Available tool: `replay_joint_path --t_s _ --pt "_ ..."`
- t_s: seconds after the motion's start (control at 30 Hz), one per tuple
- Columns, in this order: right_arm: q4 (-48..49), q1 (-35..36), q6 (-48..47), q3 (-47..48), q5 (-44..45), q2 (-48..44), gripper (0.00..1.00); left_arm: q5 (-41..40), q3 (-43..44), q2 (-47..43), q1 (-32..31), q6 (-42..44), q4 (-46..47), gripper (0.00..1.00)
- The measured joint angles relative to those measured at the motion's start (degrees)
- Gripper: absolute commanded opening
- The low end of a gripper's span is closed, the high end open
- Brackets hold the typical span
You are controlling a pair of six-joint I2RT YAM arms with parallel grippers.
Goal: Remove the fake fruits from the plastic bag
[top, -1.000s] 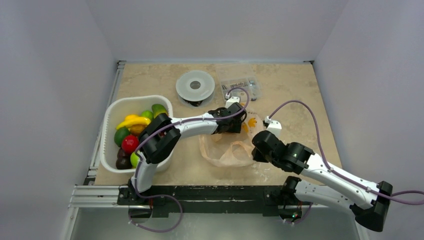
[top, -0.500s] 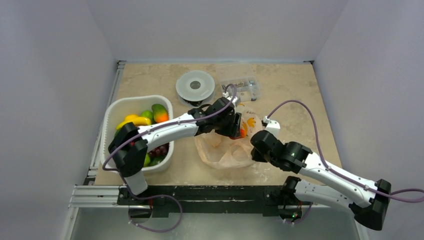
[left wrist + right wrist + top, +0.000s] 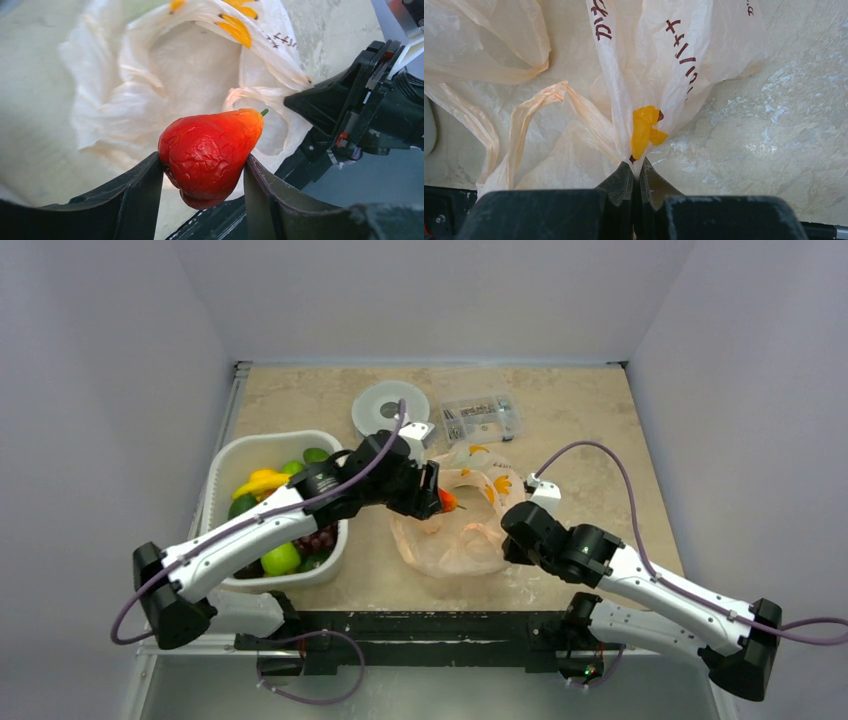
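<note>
The pale-peach plastic bag (image 3: 460,530) lies open on the table's middle, also in the left wrist view (image 3: 190,65) and the right wrist view (image 3: 664,65). My left gripper (image 3: 437,498) is shut on a red pepper-like fake fruit (image 3: 207,152), held above the bag's left side (image 3: 449,501). My right gripper (image 3: 638,170) is shut on the bag's near right edge (image 3: 510,540). Several other fake fruits (image 3: 262,483) lie in the white tub.
A white tub (image 3: 222,462) stands at the left. A round white spool (image 3: 385,408) and a clear hard box of small parts (image 3: 482,418) sit at the back. The right arm (image 3: 370,110) shows beside the bag in the left wrist view.
My left gripper has drawn back left and up out of the bag with the red fruit in it. The bag's mouth now lies open. The right gripper has stayed.
</note>
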Motion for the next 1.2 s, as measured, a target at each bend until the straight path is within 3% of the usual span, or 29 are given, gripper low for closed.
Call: replay_joint_path --t_s 0.3,0.6,0.8,0.97,1.1,1.2 --pt "0.0 0.0 0.2 -0.3 0.0 -0.2 0.0 -13.6 -5.6 -17.9 5.5 2.3 -10.5 0.09" --pt "0.2 0.0 0.1 -0.3 0.0 -0.3 0.0 -37.4 -6.6 -26.1 7.4 -2.6 -24.8 0.07" --pt "0.6 0.0 -0.1 -0.3 0.0 0.5 0.0 -50.9 -6.6 -26.7 7.8 -10.9 -34.2 0.27" --pt "1.1 0.0 -0.3 0.0 0.6 1.1 0.0 -56.0 -7.3 -24.9 8.5 -15.9 -37.2 0.28" --pt "1.2 0.0 -0.5 0.4 1.1 1.3 0.0 -58.1 -9.0 -22.6 8.9 -18.8 -38.0 0.35" --pt "1.2 0.0 -0.5 0.5 1.3 1.3 0.0 -58.8 -10.7 -21.2 9.2 -21.0 -38.2 0.57"
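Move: The white basket's middle lies about 33 cm to the left of the left hand, 2 cm farther out and some 15 cm below; the red pepper is already in its fingers. The plastic bag spreads about 19 cm below, 3 cm to the right and 1 cm ahead. In the basket, the green apple is about 34 cm left, 9 cm back and 14 cm below. From the right hand the basket is about 48 cm left, 6 cm ahead and 6 cm below. Leftward in one fast sweep of some 30 cm, the left hand carries the red pepper away from above the plastic bag to over the white basket, rising 2 to 3 cm, slowing and sinking back at the end. The wrist swings about 60 degrees counter-clockwise on the way and the fingers keep their grip; the right hand stays nearly still, still pinching the bag's edge. ##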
